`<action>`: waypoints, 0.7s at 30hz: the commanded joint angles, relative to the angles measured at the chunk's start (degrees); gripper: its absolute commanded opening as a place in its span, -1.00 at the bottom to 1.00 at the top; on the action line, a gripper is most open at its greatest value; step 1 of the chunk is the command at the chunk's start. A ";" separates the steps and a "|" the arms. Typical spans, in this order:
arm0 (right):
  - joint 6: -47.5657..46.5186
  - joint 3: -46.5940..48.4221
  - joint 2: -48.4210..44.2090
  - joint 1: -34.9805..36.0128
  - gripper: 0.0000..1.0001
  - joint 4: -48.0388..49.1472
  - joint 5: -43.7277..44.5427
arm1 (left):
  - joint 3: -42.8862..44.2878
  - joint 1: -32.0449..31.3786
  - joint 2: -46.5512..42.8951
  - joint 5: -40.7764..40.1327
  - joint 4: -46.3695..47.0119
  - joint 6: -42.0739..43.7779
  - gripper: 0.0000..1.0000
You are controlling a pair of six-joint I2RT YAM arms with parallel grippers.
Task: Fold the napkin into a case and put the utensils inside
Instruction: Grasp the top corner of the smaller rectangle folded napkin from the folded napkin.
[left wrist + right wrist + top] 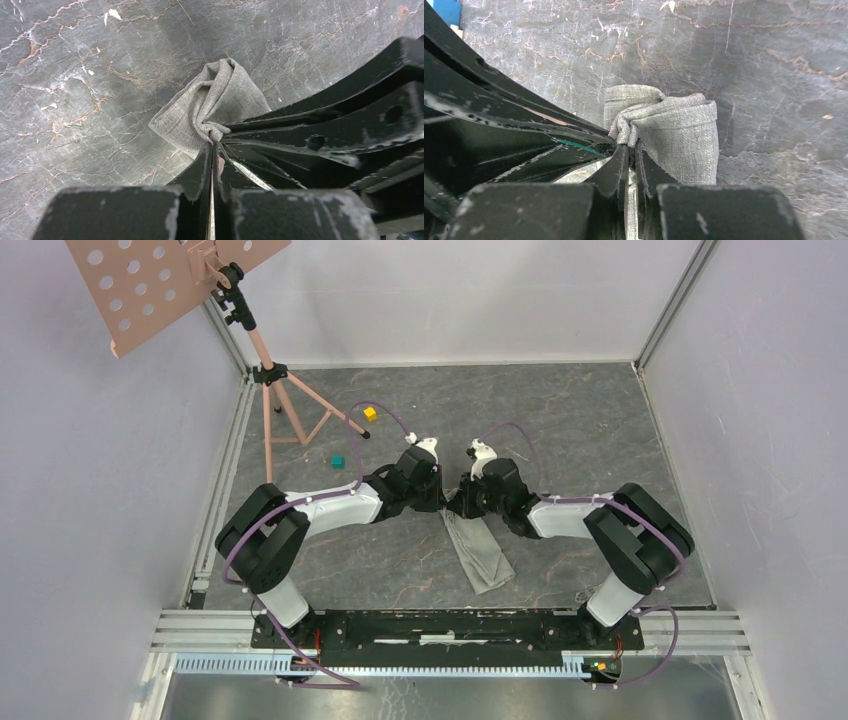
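Note:
The napkin (pixel 481 556) lies as a narrow grey-green strip on the dark marbled table, running from between the two wrists toward the near edge. Both grippers meet at its far end. My left gripper (pixel 446 504) is shut on a bunched corner of the napkin (pixel 210 102), its fingertips (pixel 214 141) pressed together around the cloth. My right gripper (pixel 463 508) is shut on the neighbouring corner of the napkin (pixel 681 132), cloth pinched at its tips (pixel 630 143). Each wrist view shows the other arm's black fingers alongside. The utensils are out of view.
A yellow cube (pixel 370 413) and a teal cube (pixel 337 461) sit on the table (pixel 560 420) behind the left arm. A pink music stand (pixel 266 370) stands at the back left corner. White walls and metal rails enclose the table.

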 commanded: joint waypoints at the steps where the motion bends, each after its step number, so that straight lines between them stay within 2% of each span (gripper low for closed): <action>1: 4.67 -3.80 2.98 2.73 -0.86 10.14 1.38 | 1.01 0.19 -2.79 -0.13 2.58 -1.84 -0.95; 3: 5.09 -2.68 5.56 3.10 -0.85 12.89 0.07 | 1.21 0.16 -1.87 0.61 2.57 -2.15 -0.95; 6: 2.46 2.35 8.21 2.73 -0.80 8.94 -1.10 | -1.05 0.17 -0.97 2.59 4.48 -4.93 -0.95; 11: 1.63 -0.30 1.71 0.43 -0.26 5.99 -4.71 | -4.51 0.60 -2.40 1.78 5.63 -5.56 -0.95; 15: -0.07 -2.42 -3.84 -1.31 -0.07 2.51 -7.41 | -4.90 0.67 -3.32 1.62 4.78 -4.72 -0.95; 21: -1.71 -1.45 -6.10 -2.71 0.02 0.97 -8.47 | -4.74 0.78 -3.85 1.46 4.24 -4.28 -0.95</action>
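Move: The napkin's bunched top corner sits between the two closed grippers, right at the left fingertips and about 2 cm to the left of the right hand, level with it and some 1 cm lower. From the left hand, the napkin's near end lies about 16 cm back, 11 cm to the right and 4 cm lower; the teal cube is some 10 cm ahead, 23 cm left and also 4 cm lower. The right hand, closed on the bunched cloth, dips about 2 cm while going some 2 cm left towards the left fingertips, then spreads its fingers to about half open, lets go and draws back right and up by about 4 cm, so that it hovers open over the napkin beside the corner. Meanwhile the left hand keeps its fingers shut on the corner and carries it down and left, each by about 1.5 cm, and slightly back. ##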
